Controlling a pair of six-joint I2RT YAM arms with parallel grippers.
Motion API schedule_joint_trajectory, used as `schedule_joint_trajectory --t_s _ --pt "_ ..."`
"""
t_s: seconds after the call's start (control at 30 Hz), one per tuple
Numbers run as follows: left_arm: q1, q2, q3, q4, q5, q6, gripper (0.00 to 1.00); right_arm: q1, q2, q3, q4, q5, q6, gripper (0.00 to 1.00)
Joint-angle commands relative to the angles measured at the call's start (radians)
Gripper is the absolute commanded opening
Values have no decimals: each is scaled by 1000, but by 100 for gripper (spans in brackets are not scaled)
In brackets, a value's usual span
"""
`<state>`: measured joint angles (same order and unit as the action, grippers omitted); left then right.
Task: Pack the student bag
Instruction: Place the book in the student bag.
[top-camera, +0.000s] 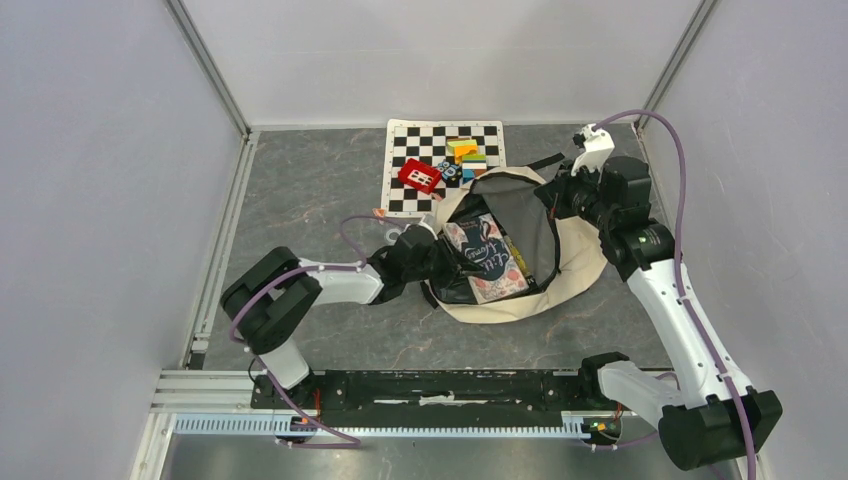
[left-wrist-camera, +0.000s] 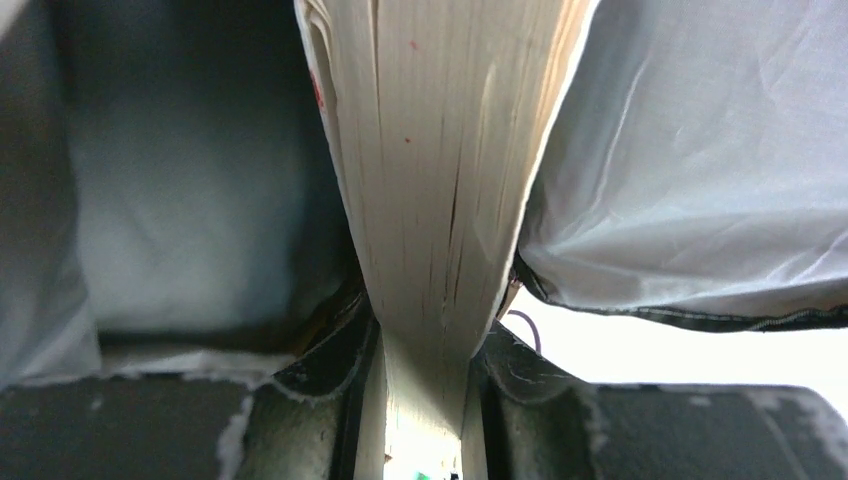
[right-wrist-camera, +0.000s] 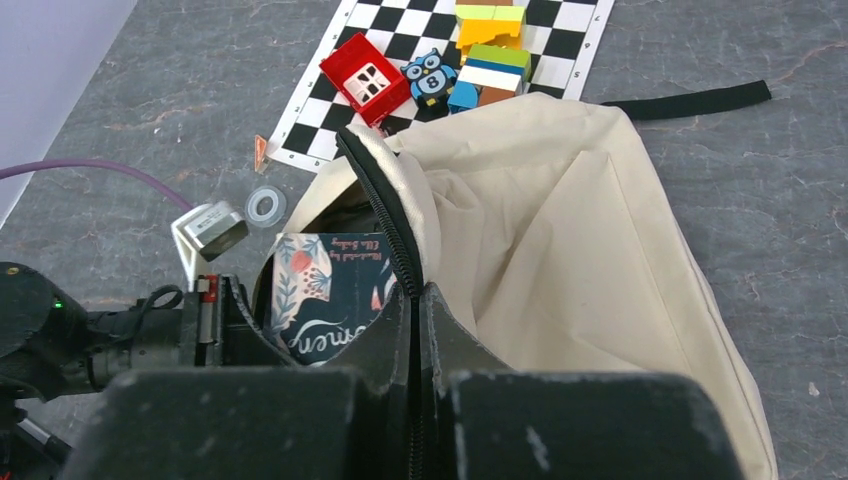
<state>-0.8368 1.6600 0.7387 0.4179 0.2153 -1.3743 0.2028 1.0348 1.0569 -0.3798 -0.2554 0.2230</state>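
The student bag, cream with a black zipper, lies open in the middle of the table. My right gripper is shut on its zipper edge and holds the flap up; in the right wrist view the jaws pinch the zipper tape. My left gripper is shut on a thick book with a dark floral cover, which lies in the bag's mouth. In the left wrist view the book's page edges fill the space between the fingers, with grey lining on both sides.
A checkered mat lies behind the bag. It carries a red block, a blue owl figure and stacked coloured blocks. A small ring lies on the table, and a black strap trails from the bag. Grey walls enclose the table.
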Motion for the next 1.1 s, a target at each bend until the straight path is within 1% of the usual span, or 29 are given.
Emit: schedule_joint_trajectory --t_s 0.0,0.13,0.3,0.4,0.43,0.47,0.53,0.6,0.67,0.73,0.8,0.87,0.93,1.07 --pt "-16 82 103 174 -56 -39 2 4 -42 -20 110 -19 26 0" --pt "-44 166 207 190 -104 -11 2 24 -52 -75 126 -33 54 0" --pt "-72 259 289 223 -180 32 2 61 -66 -121 137 -15 71 0" --pt "-88 285 330 193 -192 79 2 86 -68 -142 139 3 72 0" --pt "-91 283 333 175 -192 98 4 90 -69 -146 139 8 73 0" --pt "-93 277 326 155 -196 116 9 94 -68 -151 139 11 72 0" --pt "-92 240 286 125 -212 145 25 100 -71 -158 138 20 72 0" --pt "-92 172 231 98 -260 179 48 105 -72 -162 139 31 70 0" --pt "-93 109 186 54 -266 235 68 110 -72 -168 141 40 66 0" --pt "-94 45 146 0 -261 279 77 124 -67 -177 145 52 58 0" --pt "-94 -38 89 -36 -259 319 83 141 -58 -187 148 63 51 0" --pt "-95 -130 31 -99 -284 349 91 169 -51 -194 152 81 45 0" --pt "-94 -230 -22 -202 -335 357 98 212 -42 -206 162 120 38 0" --pt "-84 -383 -87 -385 -390 347 100 320 1 -237 179 200 40 0"
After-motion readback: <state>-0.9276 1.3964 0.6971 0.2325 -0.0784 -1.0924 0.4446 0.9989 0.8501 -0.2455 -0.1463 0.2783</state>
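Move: The left hand holds the book tilted inside the open student bag; the slot it is going to lies some 4 cm to the right, 2 cm ahead and 5 cm below. The black book lies about 8 cm right and 1 cm ahead, slightly lower, and the bag's zipped edge about 11 cm right, 10 cm ahead, well above. From the right hand, which pinches that edge, the slot is roughly 8 cm back, 7 cm left and 20 cm down. Swinging the held book about 8 cm to the right and 4 cm forward at nearly the same height, the left hand tips it up towards the bag's right inner wall. Its fingers then open wide and let go, and it draws back left some 11 cm, rising and tilting its fingers upward. The right hand keeps its pinch on the zipped edge, carrying it left, down and a little back. ##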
